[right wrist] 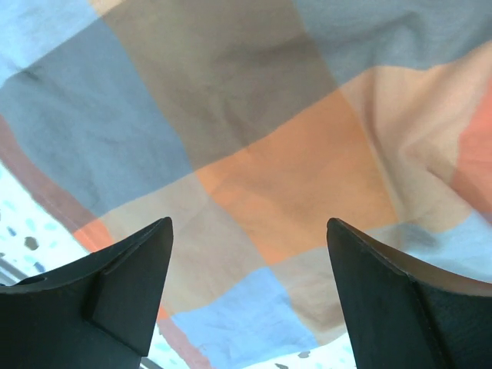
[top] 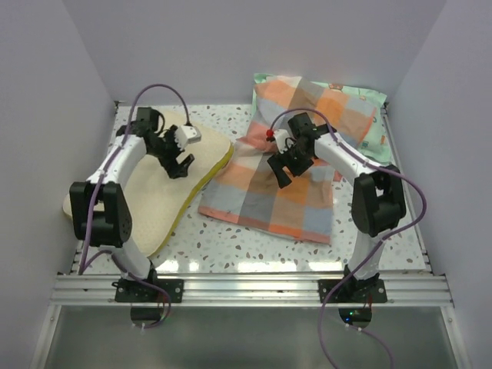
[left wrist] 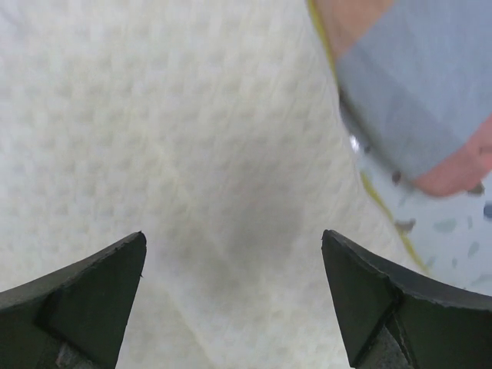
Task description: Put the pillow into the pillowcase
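Observation:
The cream-yellow pillow (top: 157, 196) lies flat on the left of the table, its yellow edge toward the middle. My left gripper (top: 180, 164) hovers open just above its quilted surface (left wrist: 154, 138), nothing between the fingers. The plaid pillowcase (top: 265, 196) is spread at the centre right, its left edge meeting the pillow's edge. My right gripper (top: 283, 165) stands open over the pillowcase (right wrist: 254, 154), empty. In the left wrist view a corner of the pillowcase (left wrist: 415, 100) shows beyond the pillow's yellow rim.
A mint-green cartoon-print pillow (top: 367, 115) lies at the back right, partly under the pillowcase. The speckled table (top: 246, 246) shows at the front. White walls close in at left, back and right.

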`<state>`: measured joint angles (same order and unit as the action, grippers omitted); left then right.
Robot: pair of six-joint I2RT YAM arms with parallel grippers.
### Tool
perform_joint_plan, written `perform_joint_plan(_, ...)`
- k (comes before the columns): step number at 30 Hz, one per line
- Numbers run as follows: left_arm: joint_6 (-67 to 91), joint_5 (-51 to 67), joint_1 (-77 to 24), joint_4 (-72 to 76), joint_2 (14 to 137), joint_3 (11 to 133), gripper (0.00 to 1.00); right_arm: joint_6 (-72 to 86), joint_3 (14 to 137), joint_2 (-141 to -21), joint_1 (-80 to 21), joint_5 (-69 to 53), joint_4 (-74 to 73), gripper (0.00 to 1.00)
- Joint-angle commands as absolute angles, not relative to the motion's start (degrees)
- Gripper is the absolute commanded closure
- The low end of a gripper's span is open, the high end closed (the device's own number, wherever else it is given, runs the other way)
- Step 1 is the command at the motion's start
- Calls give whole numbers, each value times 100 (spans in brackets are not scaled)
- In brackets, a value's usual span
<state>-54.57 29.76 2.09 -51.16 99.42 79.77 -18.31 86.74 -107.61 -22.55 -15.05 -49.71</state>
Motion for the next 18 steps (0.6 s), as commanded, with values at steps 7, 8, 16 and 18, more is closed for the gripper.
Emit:
perform_joint_plan(7, -3182, 2558, -2178, -3814, 11037, 9604, 9, -2249, 9317, -11240, -1556, -1090, -5256, 24)
perform_joint_plan(8, -3051, 2436, -2389, -3806, 11413, 9789, 10, -2294, 9134, -11285, -1530, -1055, -5221, 25)
perform_joint_plan(16, -2435, 1819, -2874, -3436, 12629, 10054, 47, -2443, 8833, -11707, -932, -669, -5282, 49)
perform_joint_plan(18, -2312, 1767, -2909, -3515, 13015, 10273, 57, -2566, 8667, -11681, -765, -607, -5309, 53)
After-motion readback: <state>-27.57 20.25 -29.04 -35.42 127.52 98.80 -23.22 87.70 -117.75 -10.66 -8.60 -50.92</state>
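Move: The pillowcase lies spread between the hands; the left hand goes for a spot on its left part about 23 cm to the right, 4 cm ahead and some 11 cm below, past the pillow corner 15 cm right and 5 cm ahead. The right hand's spot is roughly 11 cm right, 2 cm ahead and 8 cm below. The pillowcase's cross fold lies about 6 cm ahead and 6 cm right of that hand, its near right corner 21 cm back and 15 cm right. Towards the pillowcase, just short of its cross fold, come both hands. The left sweeps some 23 cm to the right off the pillow, rising a little over the pillow's corner and then sinking steeply beside it. The right slides about 10 cm to the right, first slightly forward, then down over the cloth's right part. Both grippers narrow to about half open on the way; whether the tips touch cloth can't be seen. ##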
